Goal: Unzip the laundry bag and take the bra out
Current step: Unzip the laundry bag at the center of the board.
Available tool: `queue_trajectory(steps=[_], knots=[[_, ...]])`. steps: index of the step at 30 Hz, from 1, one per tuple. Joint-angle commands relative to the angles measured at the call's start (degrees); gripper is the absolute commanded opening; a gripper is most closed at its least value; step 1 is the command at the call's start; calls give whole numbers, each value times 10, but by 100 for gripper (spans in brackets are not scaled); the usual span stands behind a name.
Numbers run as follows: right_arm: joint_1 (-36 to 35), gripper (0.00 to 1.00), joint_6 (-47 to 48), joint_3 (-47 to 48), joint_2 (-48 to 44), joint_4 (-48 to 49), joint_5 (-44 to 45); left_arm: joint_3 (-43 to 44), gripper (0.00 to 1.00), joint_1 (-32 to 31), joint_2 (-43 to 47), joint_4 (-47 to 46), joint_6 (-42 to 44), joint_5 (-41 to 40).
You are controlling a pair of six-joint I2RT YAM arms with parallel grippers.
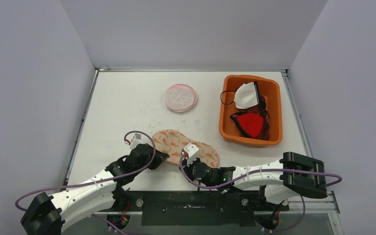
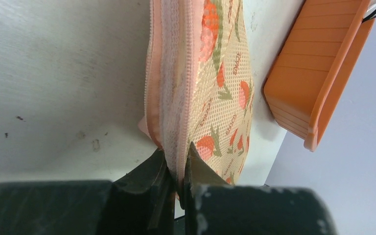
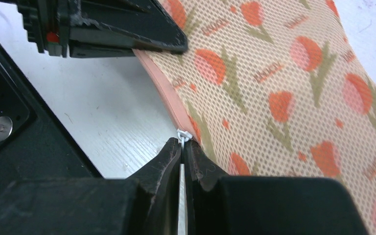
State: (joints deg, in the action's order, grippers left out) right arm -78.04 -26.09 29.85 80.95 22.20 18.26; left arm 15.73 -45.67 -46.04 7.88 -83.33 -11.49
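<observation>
The laundry bag (image 1: pixel 183 144) is beige mesh printed with red tulips and is held up by its near rim, tilted off the table, near the table's front edge. My left gripper (image 1: pixel 162 157) is shut on the bag's pink zippered edge (image 2: pixel 174 98), with the fabric pinched between its fingers (image 2: pixel 176 154). My right gripper (image 1: pixel 190 159) is shut on the small white zipper pull (image 3: pixel 182 134) at the bag's near rim (image 3: pixel 182 142). The left gripper's fingers (image 3: pixel 127 34) show at the top left of the right wrist view, on the same rim. The bra is hidden; nothing shows through the mesh.
An orange bin (image 1: pixel 274 105) at the back right holds a white and a red garment (image 1: pixel 250 123). A round pink mesh pouch (image 1: pixel 180 97) lies behind the bag. The bin's corner (image 2: pixel 318 88) is close on the right in the left wrist view.
</observation>
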Motion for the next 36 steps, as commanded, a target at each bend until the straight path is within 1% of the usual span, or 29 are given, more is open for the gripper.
queue_trajectory(steps=[1, 9, 12, 15, 18, 21, 25, 26, 28, 30, 34, 36], knots=[[-10, 5, -16, -23, -45, -28, 30, 4, 0, 12, 25, 63, 0, -87], [-10, 5, -35, -46, -93, -64, 55, -4, 0, 38, 64, 98, 12, -94], [-10, 5, -39, -53, -106, -70, 61, -3, 0, 53, 71, 98, 34, -85], [-10, 5, -41, -60, -115, -75, 64, 3, 0, 70, 67, 77, 83, -59], [-10, 5, -41, -65, -119, -75, 66, 21, 0, 86, 44, 63, 127, -35], [-10, 5, -42, -68, -118, -73, 66, 43, 0, 107, 3, 50, 165, -13], [-10, 5, -44, -69, -117, -68, 65, 62, 0, 135, -49, 18, 198, 19], [-10, 5, -45, -69, -116, -66, 65, 67, 3, 140, -60, 9, 203, 26], [-10, 5, -45, -68, -113, -63, 63, 76, 12, 145, -80, -1, 210, 34], [-11, 5, -43, -65, -109, -60, 59, 85, 28, 149, -90, -4, 218, 42], [-12, 5, -43, -61, -98, -49, 52, 98, 71, 150, -83, 15, 229, 71], [-12, 5, -41, -58, -91, -41, 47, 102, 84, 150, -67, 42, 232, 85]])
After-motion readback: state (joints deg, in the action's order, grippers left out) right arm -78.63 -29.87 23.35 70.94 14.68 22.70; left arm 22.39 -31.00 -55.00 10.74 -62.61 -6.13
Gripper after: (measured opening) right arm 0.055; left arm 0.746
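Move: The left fingers still pinch the near edge of the laundry bag; its middle lies about 4 cm ahead, 7 cm to their right and 3 cm lower. From the right fingers, shut on the zip pull, the laundry bag's right end is some 15 cm to the right and about level fore-and-aft. The round mesh bag stands roughly 28 cm straight ahead of the right hand, and the orange bin 22 cm ahead and 30 cm to its right. Right hand draws the zip pull 5 cm right while left tugs the edge 5 cm left, then forward, opening. ##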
